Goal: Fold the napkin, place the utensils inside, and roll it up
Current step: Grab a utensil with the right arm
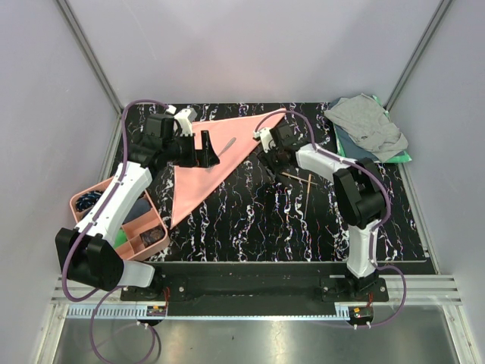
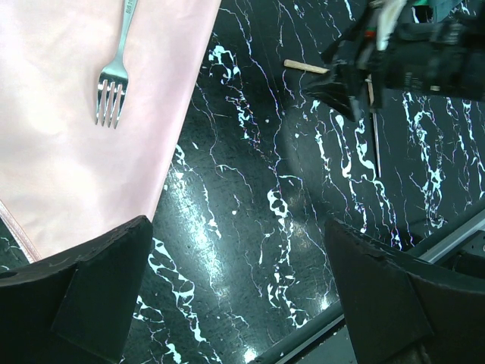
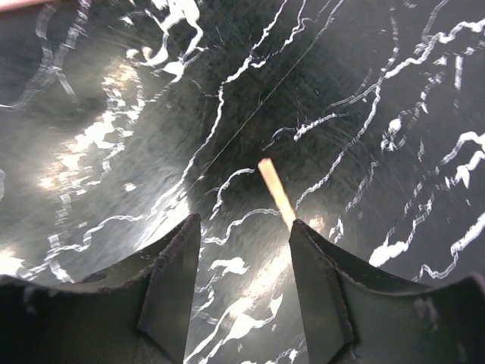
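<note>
The salmon-pink napkin [image 1: 198,171] lies folded into a triangle on the black marble table, also showing in the left wrist view as napkin [image 2: 68,144]. A silver fork [image 1: 226,144] rests on it, tines clear on the fork [image 2: 112,83]. My left gripper [image 1: 205,156] hovers open over the napkin's right edge; in its own view the left gripper [image 2: 239,296] has only bare table between its fingers. My right gripper [image 1: 276,158] is low over the table, open. A brownish-handled stick [image 3: 273,190] pokes out past its right finger [image 3: 326,280]. Two thin sticks [image 1: 296,177] lie just right of it.
A pink compartment tray [image 1: 78,202] with small items sits at the left edge beside the left arm. A grey cloth [image 1: 367,125] lies on a green cloth [image 1: 399,158] at the back right. Walls close in the back and both sides.
</note>
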You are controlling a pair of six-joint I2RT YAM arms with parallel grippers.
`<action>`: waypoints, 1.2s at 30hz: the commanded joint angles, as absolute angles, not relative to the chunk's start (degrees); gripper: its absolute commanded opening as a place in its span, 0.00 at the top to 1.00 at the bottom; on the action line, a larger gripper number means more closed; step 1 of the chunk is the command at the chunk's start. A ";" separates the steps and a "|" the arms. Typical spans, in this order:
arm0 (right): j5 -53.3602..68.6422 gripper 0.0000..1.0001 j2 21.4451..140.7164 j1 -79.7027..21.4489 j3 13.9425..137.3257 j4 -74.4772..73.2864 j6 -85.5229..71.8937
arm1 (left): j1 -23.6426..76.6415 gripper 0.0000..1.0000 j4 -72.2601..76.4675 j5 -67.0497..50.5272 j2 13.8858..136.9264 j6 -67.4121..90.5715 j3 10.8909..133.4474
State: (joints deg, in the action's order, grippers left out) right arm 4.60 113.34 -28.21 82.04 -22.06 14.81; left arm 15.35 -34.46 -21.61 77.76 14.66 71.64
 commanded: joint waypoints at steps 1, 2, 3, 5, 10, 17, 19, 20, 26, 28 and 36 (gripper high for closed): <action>4.48 0.44 115.84 -26.90 85.52 -21.09 20.39 | 15.56 0.01 -31.99 -21.62 77.08 14.33 72.95; 4.57 0.44 116.10 -26.63 85.78 -21.18 21.09 | 15.56 0.01 -31.99 -21.62 77.08 14.33 72.95; 4.66 0.45 116.28 -26.37 85.87 -21.53 21.44 | 15.56 0.01 -31.99 -21.71 77.17 14.33 72.95; 5.88 0.46 116.37 -25.58 86.04 -22.41 21.88 | 15.56 0.01 -31.99 -21.80 77.25 14.41 72.95; 7.73 0.49 116.89 -24.87 84.99 -23.91 22.94 | 15.56 0.01 -31.99 -21.97 77.08 14.41 73.04; 8.17 0.57 119.53 -24.87 85.78 -27.77 23.91 | 15.56 0.01 -31.90 -21.89 76.91 14.50 73.04; 7.74 0.59 119.71 -24.87 85.87 -28.04 23.91 | 15.56 0.01 -31.91 -21.88 76.90 14.50 73.04; 7.65 0.62 120.14 -24.79 86.22 -28.56 23.99 | 15.56 0.01 -31.99 -21.97 76.90 14.50 73.04; 6.15 0.87 122.69 -25.05 89.03 -32.69 22.85 | 15.56 0.01 -31.99 -21.80 76.55 14.50 73.04; 5.54 0.93 122.52 -25.05 88.95 -32.78 21.02 | 15.56 0.01 -31.90 -21.80 76.46 14.50 73.04; 0.44 1.00 117.43 -27.94 94.48 -35.25 0.55 | 15.56 0.01 -31.91 -22.06 76.73 14.68 73.12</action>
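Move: The wood-ended utensil to be grabbed lies under the right hand and off to its right: its middle is about 6 cm right of this hand, level with it fore and aft, and 4 cm below. A second, similar utensil has its middle roughly 10 cm right and 7 cm back of the hand; the fork on the napkin lies some 12 cm left and 7 cm forward. From the left hand, the first utensil is about 8 cm ahead, 24 cm right and 21 cm below. The utensil's wooden end is what the right hand closes on: it sinks about 4 cm towards the table while shifting nearly 3 cm to the right, easing a little forward and then back. Over the wooden end its half-open fingers narrow gradually, then shut fast and pinch the utensil a short way in from the tip, the hand tipping slightly. ##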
